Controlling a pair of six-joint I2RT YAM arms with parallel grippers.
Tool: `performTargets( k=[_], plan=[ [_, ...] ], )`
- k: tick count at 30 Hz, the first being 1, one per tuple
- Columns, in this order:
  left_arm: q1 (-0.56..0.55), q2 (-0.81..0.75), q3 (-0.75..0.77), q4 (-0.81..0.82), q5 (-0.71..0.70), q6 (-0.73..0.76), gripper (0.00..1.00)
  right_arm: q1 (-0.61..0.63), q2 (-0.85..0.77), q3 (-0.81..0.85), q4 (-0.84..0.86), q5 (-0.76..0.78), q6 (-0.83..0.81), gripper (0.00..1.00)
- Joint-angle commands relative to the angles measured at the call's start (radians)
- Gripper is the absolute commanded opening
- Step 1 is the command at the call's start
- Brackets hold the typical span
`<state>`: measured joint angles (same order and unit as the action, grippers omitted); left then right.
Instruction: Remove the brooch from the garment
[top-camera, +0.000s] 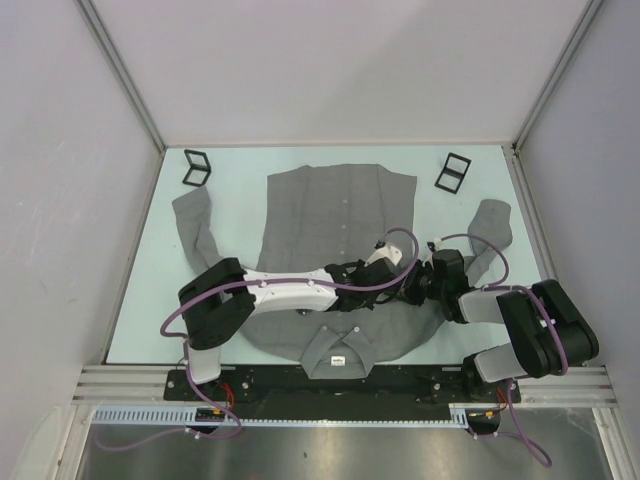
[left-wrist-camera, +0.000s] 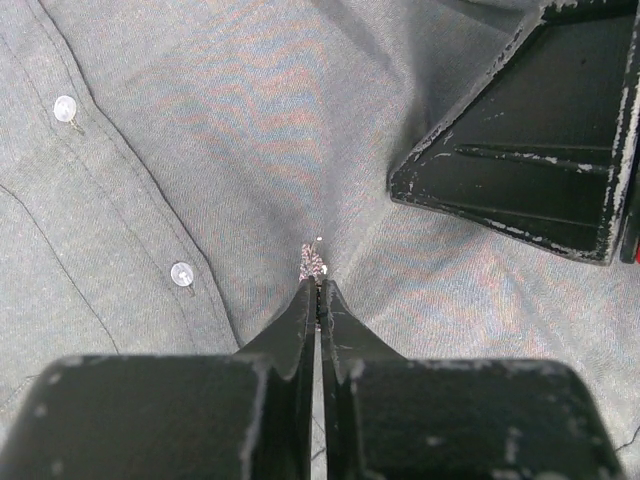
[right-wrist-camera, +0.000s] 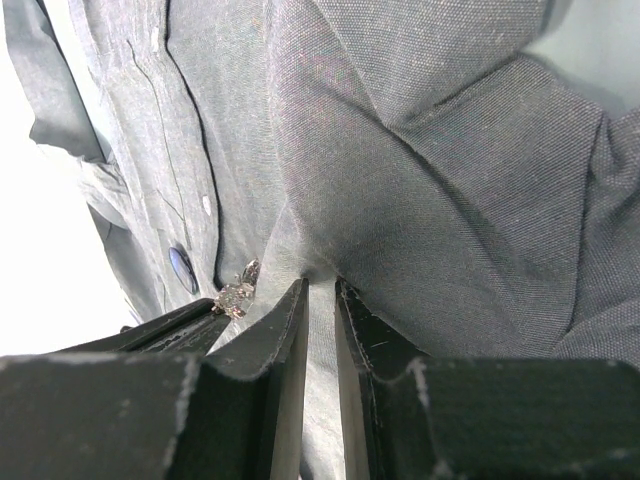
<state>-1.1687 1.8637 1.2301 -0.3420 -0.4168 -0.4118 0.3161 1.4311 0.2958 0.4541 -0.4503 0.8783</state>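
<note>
The grey garment (top-camera: 320, 215) lies flat on the table with its collar toward the arms. The brooch (left-wrist-camera: 313, 262), small and sparkly, sits on the cloth right at the tips of my left gripper (left-wrist-camera: 320, 287), whose jaws are shut on it. From the right wrist view the brooch (right-wrist-camera: 236, 293) glints at the end of the left fingers (right-wrist-camera: 165, 325). My right gripper (right-wrist-camera: 320, 290) is shut on a raised fold of the garment (right-wrist-camera: 420, 180) beside it. In the top view the left gripper (top-camera: 393, 291) and right gripper (top-camera: 413, 288) meet on the shirt's right chest.
Two small black frames stand at the far edge of the table, one at the left (top-camera: 197, 167) and one at the right (top-camera: 453, 173). The shirt's sleeves spread out to both sides. White walls close in the table on three sides.
</note>
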Motion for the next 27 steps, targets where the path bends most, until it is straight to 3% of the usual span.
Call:
performTargets(
  k=[1, 9, 20, 27],
  plan=[
    [-0.002, -0.058, -0.011, 0.035, 0.009, -0.030, 0.00, -0.002, 0.012, 0.023, 0.018, -0.007, -0.022, 0.21],
    [0.021, -0.074, -0.049, 0.080, -0.001, -0.065, 0.00, 0.006, 0.032, 0.028, 0.049, -0.053, -0.035, 0.23],
    [0.029, -0.066, -0.057, 0.159, -0.007, -0.074, 0.00, 0.057, 0.049, 0.062, 0.060, -0.071, -0.073, 0.45],
    [0.029, -0.107, -0.113, 0.201, -0.017, -0.091, 0.00, 0.057, 0.083, 0.082, 0.047, -0.062, -0.065, 0.43]
  ],
)
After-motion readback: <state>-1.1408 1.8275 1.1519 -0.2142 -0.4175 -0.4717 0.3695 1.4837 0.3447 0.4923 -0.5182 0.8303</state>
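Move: The white brooch is already nipped in the left fingertips, barely 1 cm ahead, 1 cm right of and 1 cm below that hand point. From the right hand it lies some 4 cm to the left and 2 cm back, about level. The nearest shirt button sits roughly 5 cm left and 3 cm ahead of the left hand, and the blue brooch about 16 cm left and 5 cm back, both around 3 cm lower. Leftward towards the white brooch goes the right hand, about 2.5 cm while rising 1 cm and turning slightly counter-clockwise, its part-open fingers spreading to about twice their gap and ending just short of it or beside it. The left hand keeps its pinch on the brooch, easing about 1 cm forward and rolling its left side down slightly. ##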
